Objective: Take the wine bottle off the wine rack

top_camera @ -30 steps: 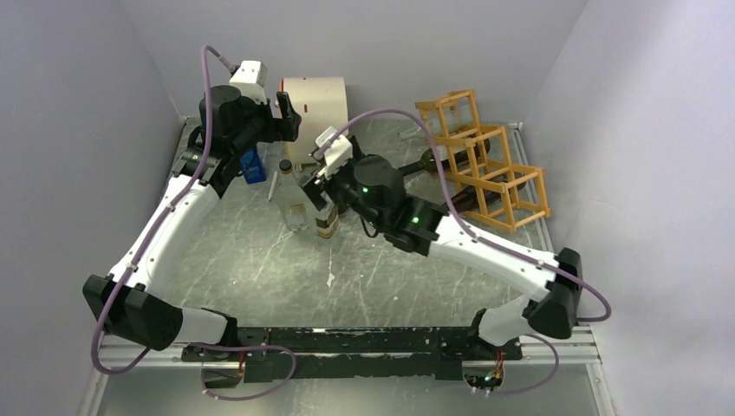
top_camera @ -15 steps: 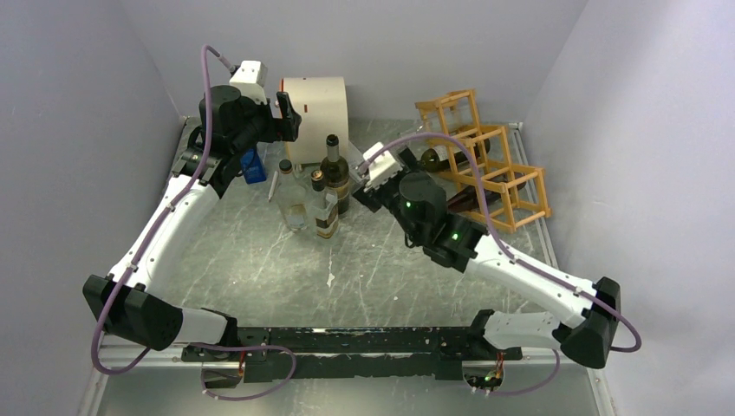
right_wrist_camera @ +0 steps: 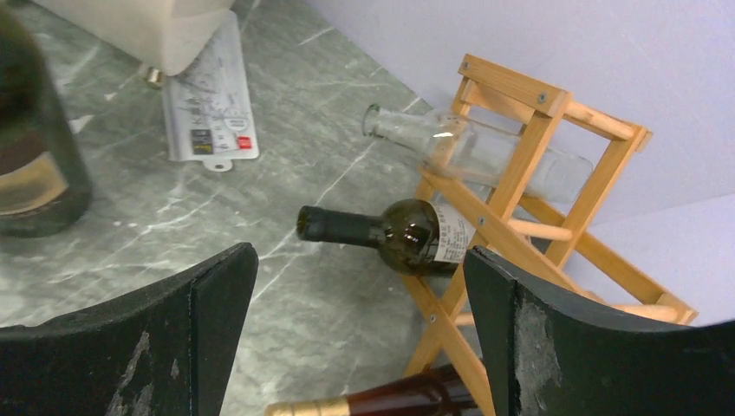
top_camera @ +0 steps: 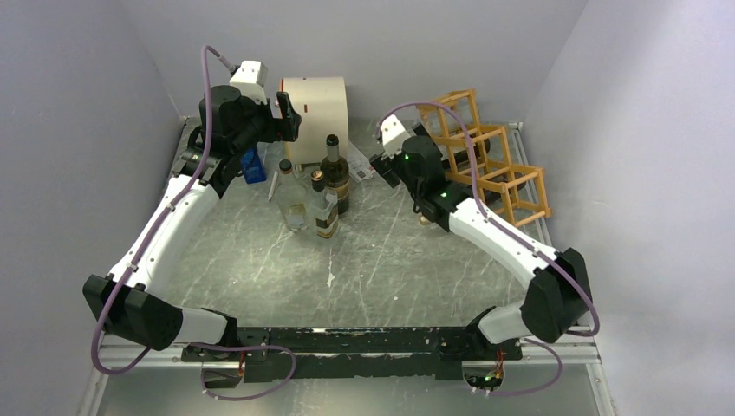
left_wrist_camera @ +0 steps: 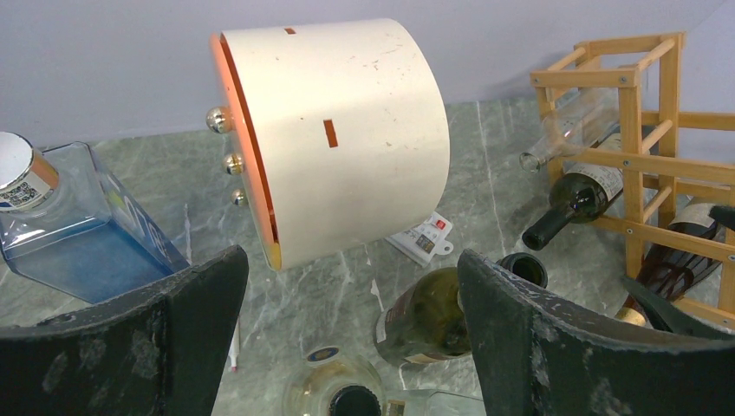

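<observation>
The wine rack (top_camera: 485, 160) is a light wooden lattice at the back right, also seen in the right wrist view (right_wrist_camera: 520, 173). Three bottles lie in it, necks pointing left: a clear bottle (right_wrist_camera: 468, 147), a dark green wine bottle (right_wrist_camera: 407, 232) and a reddish-brown bottle with a gold foil neck (right_wrist_camera: 390, 400). My right gripper (right_wrist_camera: 357, 260) hangs open just left of the rack (top_camera: 381, 166), facing those necks and touching none. My left gripper (left_wrist_camera: 351, 260) is open and empty near the white drum (top_camera: 290, 113).
A white drum (top_camera: 316, 108) lies at the back centre. In front of it stand a dark bottle (top_camera: 334, 173), a clear bottle (top_camera: 290, 195) and a small bottle (top_camera: 322, 208). A blue flask (top_camera: 252, 165) sits at the left; a white tag (right_wrist_camera: 208, 104) lies near the drum.
My right arm swung away from the standing bottles, leaving the dark bottle upright, and moved right to the rack while its jaws widened. The left arm stayed still.
</observation>
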Robot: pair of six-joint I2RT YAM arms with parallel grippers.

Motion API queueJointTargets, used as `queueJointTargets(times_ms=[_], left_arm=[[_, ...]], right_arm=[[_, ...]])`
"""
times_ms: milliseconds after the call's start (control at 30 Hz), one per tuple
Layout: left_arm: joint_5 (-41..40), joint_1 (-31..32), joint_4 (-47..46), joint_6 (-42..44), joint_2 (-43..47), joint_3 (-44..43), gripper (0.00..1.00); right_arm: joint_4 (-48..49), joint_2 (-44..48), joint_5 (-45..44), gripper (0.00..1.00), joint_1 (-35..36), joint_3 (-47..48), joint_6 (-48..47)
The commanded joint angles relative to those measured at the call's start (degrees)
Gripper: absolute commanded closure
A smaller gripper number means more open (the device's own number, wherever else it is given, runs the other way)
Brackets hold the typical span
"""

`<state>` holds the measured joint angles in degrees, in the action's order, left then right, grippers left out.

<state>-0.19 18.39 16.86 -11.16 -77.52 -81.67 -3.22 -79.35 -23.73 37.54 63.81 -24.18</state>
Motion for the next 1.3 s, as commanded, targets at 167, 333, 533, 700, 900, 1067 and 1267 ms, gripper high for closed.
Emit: queueJointTargets(times_ms=[167,333,533,700,900,1067,1267], left_arm=[[1.9,-0.6,-2.3,-0.2,-0.7,0.2,0.06],[1.5,-0.6,-1.5,-0.2,-1.3,-0.4,0.06],[0.9,-0.8,-1.3,-0.1,-1.1,-0.5,0.06],[1.3,-0.9,-1.4,-0.2,-1.0,-0.5,0.06],[1.0,-0.9,-1.4,0.0,-1.1,-0.5,0.06],[0.7,-0.9,-1.3,0.0,-1.6,-0.4,0.06],[0.8,-0.9,-1.3,0.1,-1.8,-0.4,0.06]], right_arm=[[18.1,-6.2,20.0,0.06,-10.2,-2.4,-20.4],[20.0,-13.7,24.4,0.06,-14.8,-0.6,-32.3],[19.2,-21.5,26.5,0.06,-17.5,3.5,-43.7],[18.6,-27.2,24.7,0.06,-18.2,7.2,-49.7],[20.2,-31.5,23.8,0.07,-18.2,9.6,-52.2],[22.7,-35.1,22.2,0.07,-18.2,11.7,-54.8],[24.6,-40.1,20.2,0.08,-18.1,15.8,-58.3]])
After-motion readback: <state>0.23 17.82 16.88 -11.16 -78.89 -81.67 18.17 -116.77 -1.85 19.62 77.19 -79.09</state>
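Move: The right hand's target, the clear wine bottle lying in the rack, has its middle about 22 cm ahead, 17 cm right and 11 cm below, with its mouth pointing back towards the hand. The dark wine bottle lies roughly 17 cm ahead, 17 right and 17 below, and the wooden rack's middle 12 ahead and 29 right, 15 below. From the left hand, the clear bottle is some 14 cm ahead, 44 right and 21 below. Forward by about 18 cm and down some 11, most of the sinking done in the middle of the reach, the right hand goes with a slight drift right to the clear bottle's mouth. The wrist rolls about 45 degrees, its left side dropping, and swings some 20 degrees counter-clockwise, so the still wide-open fingers come one above and one below the neck; no contact can be seen. ##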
